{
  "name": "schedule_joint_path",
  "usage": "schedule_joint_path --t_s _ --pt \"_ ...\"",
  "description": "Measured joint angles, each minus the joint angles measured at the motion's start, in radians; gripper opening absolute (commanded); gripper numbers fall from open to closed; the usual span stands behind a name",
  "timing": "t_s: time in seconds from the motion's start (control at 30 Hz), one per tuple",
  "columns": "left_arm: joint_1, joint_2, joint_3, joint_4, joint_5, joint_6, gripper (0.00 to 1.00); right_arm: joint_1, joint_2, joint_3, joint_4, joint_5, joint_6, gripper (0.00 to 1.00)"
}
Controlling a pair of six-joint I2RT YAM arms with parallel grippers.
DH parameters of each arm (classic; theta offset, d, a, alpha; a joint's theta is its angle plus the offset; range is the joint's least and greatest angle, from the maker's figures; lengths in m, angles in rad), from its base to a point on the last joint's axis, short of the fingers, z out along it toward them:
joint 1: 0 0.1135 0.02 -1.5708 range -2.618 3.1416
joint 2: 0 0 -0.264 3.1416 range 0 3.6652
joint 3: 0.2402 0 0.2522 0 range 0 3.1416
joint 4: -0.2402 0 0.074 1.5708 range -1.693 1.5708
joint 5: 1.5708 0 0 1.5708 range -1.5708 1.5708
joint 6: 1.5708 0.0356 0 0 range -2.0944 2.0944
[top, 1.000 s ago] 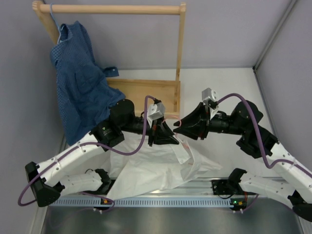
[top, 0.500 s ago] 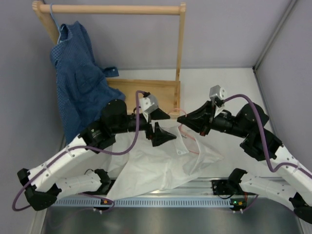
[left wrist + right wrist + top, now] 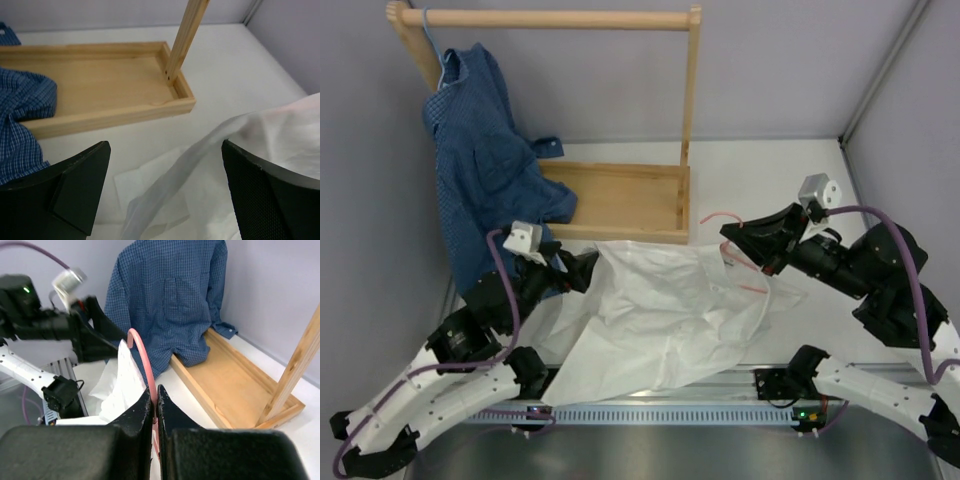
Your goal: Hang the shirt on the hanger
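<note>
The white shirt (image 3: 660,310) lies crumpled on the table between the arms, and its top edge rises toward the right gripper. The pink hanger (image 3: 717,216) is partly under the fabric, with its hook showing. My right gripper (image 3: 748,238) is shut on the hanger's wire (image 3: 145,357), seen in the right wrist view (image 3: 156,392), with shirt fabric (image 3: 120,382) draped beside it. My left gripper (image 3: 584,270) is open and empty at the shirt's left edge. In the left wrist view (image 3: 165,144) a fold of the shirt (image 3: 200,155) lies between the spread jaws, untouched.
A wooden rack stands at the back with a top rail (image 3: 550,18), a post (image 3: 691,90) and a tray base (image 3: 620,195). A blue checked shirt (image 3: 480,160) hangs at its left end on a pale blue hanger and spills into the tray (image 3: 100,85).
My left gripper has opened and pulled back to the left, away from the hanger. My right gripper has carried the hanger to the right, and the shirt has spread wider.
</note>
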Motion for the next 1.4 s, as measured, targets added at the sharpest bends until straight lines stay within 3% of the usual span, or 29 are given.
schedule_joint_path --t_s 0.1,0.17,0.23,0.27,0.33,0.57,0.73,0.9,1.23,1.4 --pt "0.0 0.025 -0.064 -0.03 -0.013 -0.035 0.89 0.0 -0.012 0.037 -0.034 0.0 -0.008 0.0" --pt "0.0 0.05 -0.088 -0.027 -0.01 -0.059 0.78 0.0 -0.023 0.052 -0.048 0.0 -0.01 0.0" --pt "0.0 0.069 -0.107 -0.015 -0.006 -0.079 0.55 0.0 -0.033 0.056 -0.059 0.0 -0.011 0.0" --pt "0.0 0.077 -0.117 -0.006 -0.005 -0.089 0.3 0.0 -0.037 0.056 -0.065 0.0 -0.013 0.0" --pt "0.0 0.097 -0.133 0.005 -0.01 -0.109 0.01 0.0 -0.037 0.056 -0.077 0.003 -0.017 0.0" --pt "0.008 0.204 -0.109 -0.031 -0.23 -0.212 0.0 0.0 -0.066 0.052 -0.109 0.086 -0.036 0.0" --pt "0.099 0.261 -0.053 -0.088 -0.323 -0.305 0.0 0.0 -0.142 0.025 -0.128 0.188 -0.05 0.0" --pt "0.172 0.248 -0.053 -0.088 -0.279 -0.325 0.0 0.0 -0.168 0.024 -0.134 0.224 -0.054 0.0" --pt "0.177 0.225 -0.032 -0.057 -0.023 -0.251 0.0 0.0 -0.059 0.024 -0.124 0.219 -0.054 0.0" --pt "0.177 0.159 -0.016 -0.039 0.023 -0.215 0.0 0.0 -0.007 0.024 -0.096 0.196 -0.053 0.0"
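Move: The white shirt's loose left edge lies about 8 cm below the open left hand, some 2 cm ahead and 2 cm to its right. From that hand the rack's front bar is about 23 cm ahead, 5 cm right and 30 cm lower; the blue shirt hangs roughly 22 cm ahead, 18 cm left and 10 cm lower. From the right hand, already holding the hanger, the white edge lies about 26 cm left, 6 cm ahead and 19 cm lower. Down some 8 cm goes the left hand, tipping its fingers downward and closing to pinch the white shirt's edge, then it pulls left and forward, turning counter-clockwise. The right hand, keeping its grip on the hanger, draws away to the right by about 7 cm in all, turning slightly clockwise. Then they ease back towards each other, the left finally rising, the right going forward and sinking a little. ##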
